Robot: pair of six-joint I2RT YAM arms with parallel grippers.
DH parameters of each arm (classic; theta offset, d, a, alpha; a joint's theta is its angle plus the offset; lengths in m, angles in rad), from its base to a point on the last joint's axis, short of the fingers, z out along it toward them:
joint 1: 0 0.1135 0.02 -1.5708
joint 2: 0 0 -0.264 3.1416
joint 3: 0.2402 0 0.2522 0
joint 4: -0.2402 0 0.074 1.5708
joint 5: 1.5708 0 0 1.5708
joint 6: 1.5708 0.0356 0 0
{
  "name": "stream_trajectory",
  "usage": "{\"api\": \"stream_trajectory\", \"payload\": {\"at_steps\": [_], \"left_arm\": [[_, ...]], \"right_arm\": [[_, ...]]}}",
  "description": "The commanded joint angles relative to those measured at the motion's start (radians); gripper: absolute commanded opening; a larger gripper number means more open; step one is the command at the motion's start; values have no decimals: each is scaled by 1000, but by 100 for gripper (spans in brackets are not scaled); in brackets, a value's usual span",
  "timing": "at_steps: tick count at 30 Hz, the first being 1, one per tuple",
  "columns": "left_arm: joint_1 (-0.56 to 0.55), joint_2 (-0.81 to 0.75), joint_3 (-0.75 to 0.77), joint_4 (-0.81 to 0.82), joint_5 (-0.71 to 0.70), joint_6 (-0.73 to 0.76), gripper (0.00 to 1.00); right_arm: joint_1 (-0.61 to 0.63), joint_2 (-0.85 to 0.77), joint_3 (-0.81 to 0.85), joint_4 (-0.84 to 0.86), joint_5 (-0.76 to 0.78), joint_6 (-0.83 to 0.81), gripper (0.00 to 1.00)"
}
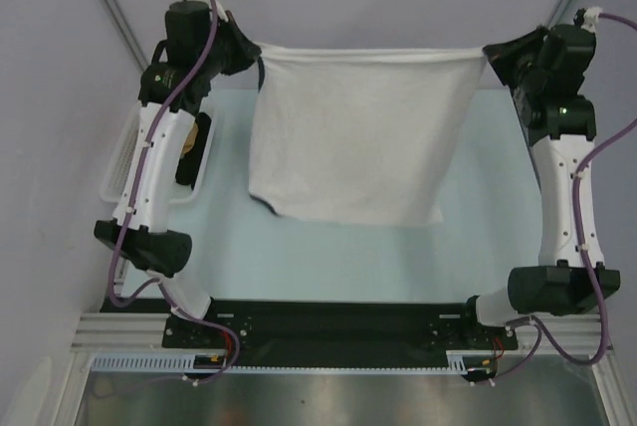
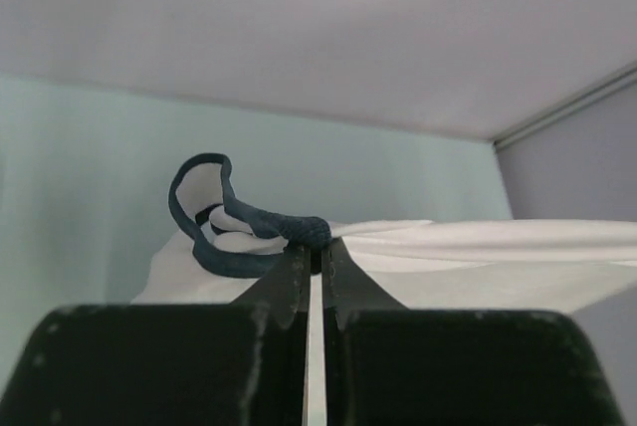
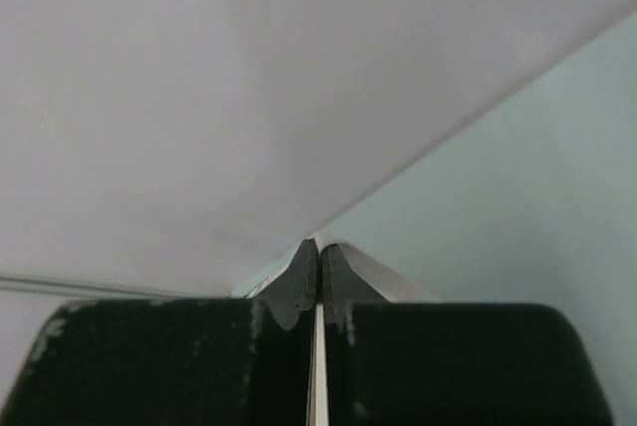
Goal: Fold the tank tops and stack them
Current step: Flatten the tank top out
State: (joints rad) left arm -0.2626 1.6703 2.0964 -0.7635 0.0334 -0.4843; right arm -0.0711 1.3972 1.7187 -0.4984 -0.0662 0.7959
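Note:
A white tank top [image 1: 353, 132] hangs stretched between my two grippers above the pale table, its plain white side toward the top camera and its lower edge drooping toward the tabletop. My left gripper [image 1: 247, 51] is shut on the cloth's upper left corner. In the left wrist view my left gripper [image 2: 318, 252] pinches the dark navy trim [image 2: 289, 227], whose loop curls beyond the tips. My right gripper [image 1: 495, 56] is shut on the upper right corner. From the right wrist, a thin white cloth edge [image 3: 368, 269] shows beside my right gripper [image 3: 319, 250].
A white tray [image 1: 119, 162] stands at the left edge of the table under the left arm, with a dark and orange item [image 1: 191, 152] inside. Grey walls close in behind and at both sides.

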Motion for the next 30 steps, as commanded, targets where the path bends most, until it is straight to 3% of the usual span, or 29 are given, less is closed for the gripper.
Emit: {"api": "stream_trajectory", "payload": {"at_steps": [1, 2, 4, 7, 8, 11, 15, 17, 20, 22, 27, 30], "left_arm": [[19, 32, 360, -23, -7, 47, 0], [19, 38, 429, -25, -7, 46, 0], [19, 19, 404, 15, -7, 47, 0], [19, -98, 126, 160, -4, 38, 0], [19, -162, -36, 200, -1, 30, 0], [17, -254, -313, 300, 14, 7, 0], [-7, -355, -697, 479, 13, -52, 0], [-16, -382, -899, 526, 17, -109, 0], [-53, -415, -1092, 552, 5, -164, 0], [-121, -454, -1193, 521, -76, -175, 0], [-343, -578, -1386, 466, -216, -270, 0], [-404, -639, -1493, 457, -222, -329, 0]], "right_arm": [[-21, 76, 273, 55, -16, -3, 0], [-32, 104, 370, 32, -33, -1, 0], [-41, 144, 424, 8, -78, 5, 0], [-50, 116, 346, 36, -122, 17, 0], [-52, 102, 240, 81, -132, 19, 0], [-62, 19, 69, 147, -156, 25, 0], [-67, -118, -352, 240, -159, 31, 0], [-73, -176, -483, 285, -161, 37, 0], [-85, -283, -729, 267, -144, 28, 0], [-95, -381, -885, 218, -106, 25, 0], [-125, -614, -1105, 66, 0, -9, 0], [-130, -782, -1171, -70, 63, -15, 0]]}}
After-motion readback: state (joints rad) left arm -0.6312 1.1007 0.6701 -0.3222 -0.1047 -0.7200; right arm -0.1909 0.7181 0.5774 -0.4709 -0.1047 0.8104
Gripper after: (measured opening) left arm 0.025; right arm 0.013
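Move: Each of my hands still pinches one end of the tank top's long top edge, stretched between them, the body hanging below and trailing back towards me. The bare table where it is to be laid centres some 40 cm below: about 2 cm back and 21 cm right of my left hand, and level with and 24 cm left of my right. The white basket is some 30 cm left and 3 cm ahead of my left hand, the black cloth in it some 23 cm left and 2 cm ahead. I flick both hands up about 10 cm, fingertips tipping up, then whip them down together and draw them back towards my base, so they finish about 30 cm lower and nearly 20 cm nearer me. My wrists swing over to point some 25 degrees further down than at first, my left hand drifts a little right, and both grips stay shut on the stretched edge. ##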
